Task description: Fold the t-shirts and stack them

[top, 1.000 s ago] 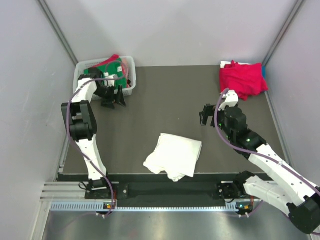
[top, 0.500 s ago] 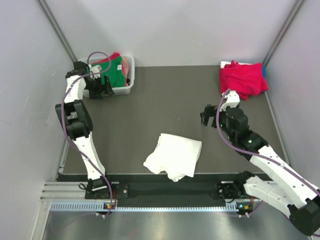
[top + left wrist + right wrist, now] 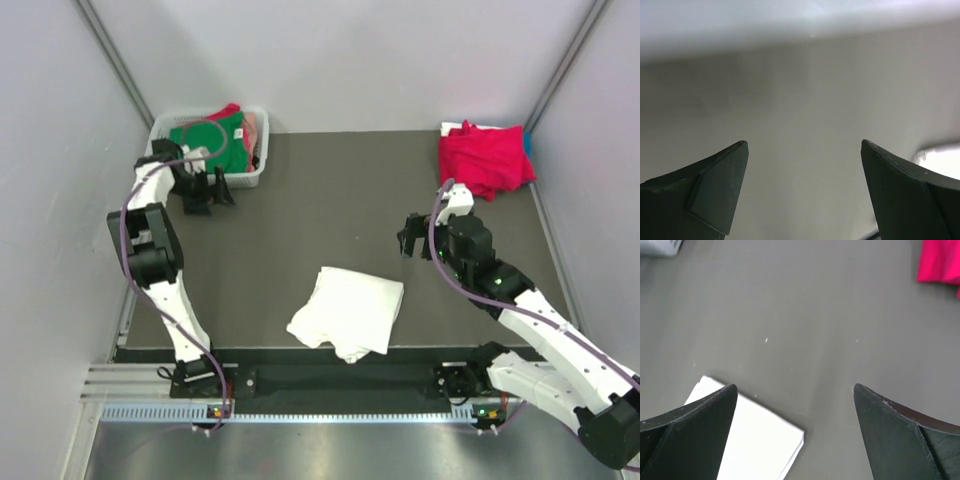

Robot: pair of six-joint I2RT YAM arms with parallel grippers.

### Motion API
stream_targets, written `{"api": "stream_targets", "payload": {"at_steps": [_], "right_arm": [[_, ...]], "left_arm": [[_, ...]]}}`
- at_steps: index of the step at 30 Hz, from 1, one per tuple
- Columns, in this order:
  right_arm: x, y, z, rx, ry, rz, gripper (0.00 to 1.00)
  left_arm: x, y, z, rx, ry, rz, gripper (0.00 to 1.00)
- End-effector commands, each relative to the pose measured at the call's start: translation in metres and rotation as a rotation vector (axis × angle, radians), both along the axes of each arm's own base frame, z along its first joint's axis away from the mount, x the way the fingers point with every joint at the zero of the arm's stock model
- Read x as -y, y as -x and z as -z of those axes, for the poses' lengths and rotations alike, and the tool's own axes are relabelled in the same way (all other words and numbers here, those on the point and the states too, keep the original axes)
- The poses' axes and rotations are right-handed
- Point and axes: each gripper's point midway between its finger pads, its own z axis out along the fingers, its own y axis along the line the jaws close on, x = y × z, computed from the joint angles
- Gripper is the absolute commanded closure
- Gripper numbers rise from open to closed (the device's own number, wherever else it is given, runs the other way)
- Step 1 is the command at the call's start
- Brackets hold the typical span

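Observation:
A folded white t-shirt [image 3: 348,312] lies near the table's front middle; its corner [image 3: 750,440] shows in the right wrist view. Crimson t-shirts [image 3: 485,160] are piled at the back right, and an edge of that pile [image 3: 940,262] shows in the right wrist view. A bright green t-shirt [image 3: 215,140] and a red one [image 3: 228,112] lie in the basket. My left gripper [image 3: 208,190] hangs open just in front of the basket, holding nothing; its wrist view shows the left gripper [image 3: 805,145] against blurred grey. My right gripper [image 3: 412,235] is open and empty above bare table, right of the white shirt; its wrist view shows the gap [image 3: 795,387].
The white slatted basket [image 3: 250,182] stands at the back left corner, against the left wall. Something blue [image 3: 527,145] peeks out beside the crimson pile. Grey walls close in the table on three sides.
The left arm swung left to the basket, then came back a little; its gripper now sits just in front of the basket with the jaws slightly wider. The right arm has barely moved.

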Motion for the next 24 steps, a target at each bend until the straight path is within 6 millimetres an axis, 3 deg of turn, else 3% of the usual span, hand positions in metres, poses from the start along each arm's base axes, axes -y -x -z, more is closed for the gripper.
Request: {"api": "stream_targets", "payload": {"at_steps": [1,2,6,11,17,19,24], "right_arm": [[-0.024,0.011,-0.006,-0.047,-0.037,-0.122,0.0],[-0.028,0.017,0.001,-0.082,-0.043,-0.14,0.0],[-0.044,0.042,0.017,-0.159,-0.05,-0.236,0.0],[-0.073,0.078,0.025,-0.232,-0.096,-0.407,0.0],[-0.114,0.129,0.055,-0.367,-0.007,-0.611,0.0],[-0.12,0.134,0.067,-0.393,0.03,-0.62,0.0],[-0.158,0.149,0.071,-0.391,0.104,-0.712,0.0]], "left_arm": [[0.073,0.048,-0.059,0.123,0.013,0.206,0.02],[0.093,0.061,-0.076,0.158,0.016,0.26,0.02],[0.138,0.119,-0.081,0.134,0.011,0.402,0.02],[0.165,0.169,-0.083,0.105,0.011,0.487,0.02],[0.177,0.198,-0.087,0.104,0.013,0.549,0.02],[0.175,0.2,-0.088,0.114,-0.007,0.551,0.02],[0.171,0.202,-0.088,0.12,-0.026,0.548,0.02]]}}
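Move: Behind and to the left of the right hand lies the white t-shirt, about 12 cm back, 17 cm left and some 20 cm below. The red t-shirt is about 29 cm ahead of this hand, 20 cm to its right and 18 cm lower. From the left hand, the white t-shirt is roughly 30 cm back, 37 cm right and 8 cm below, while the basket is about 13 cm straight ahead and 4 cm lower. Converging on the white t-shirt with open, empty fingers, both hands turn as they travel. The right comes back about 15 cm, left and down, swinging counter-clockwise and tipping down until it hovers over the cloth. Leaving the basket, the left draws back some 20 cm and nearly as far right, rising and turning clockwise, then eases to a stop short of the cloth. ##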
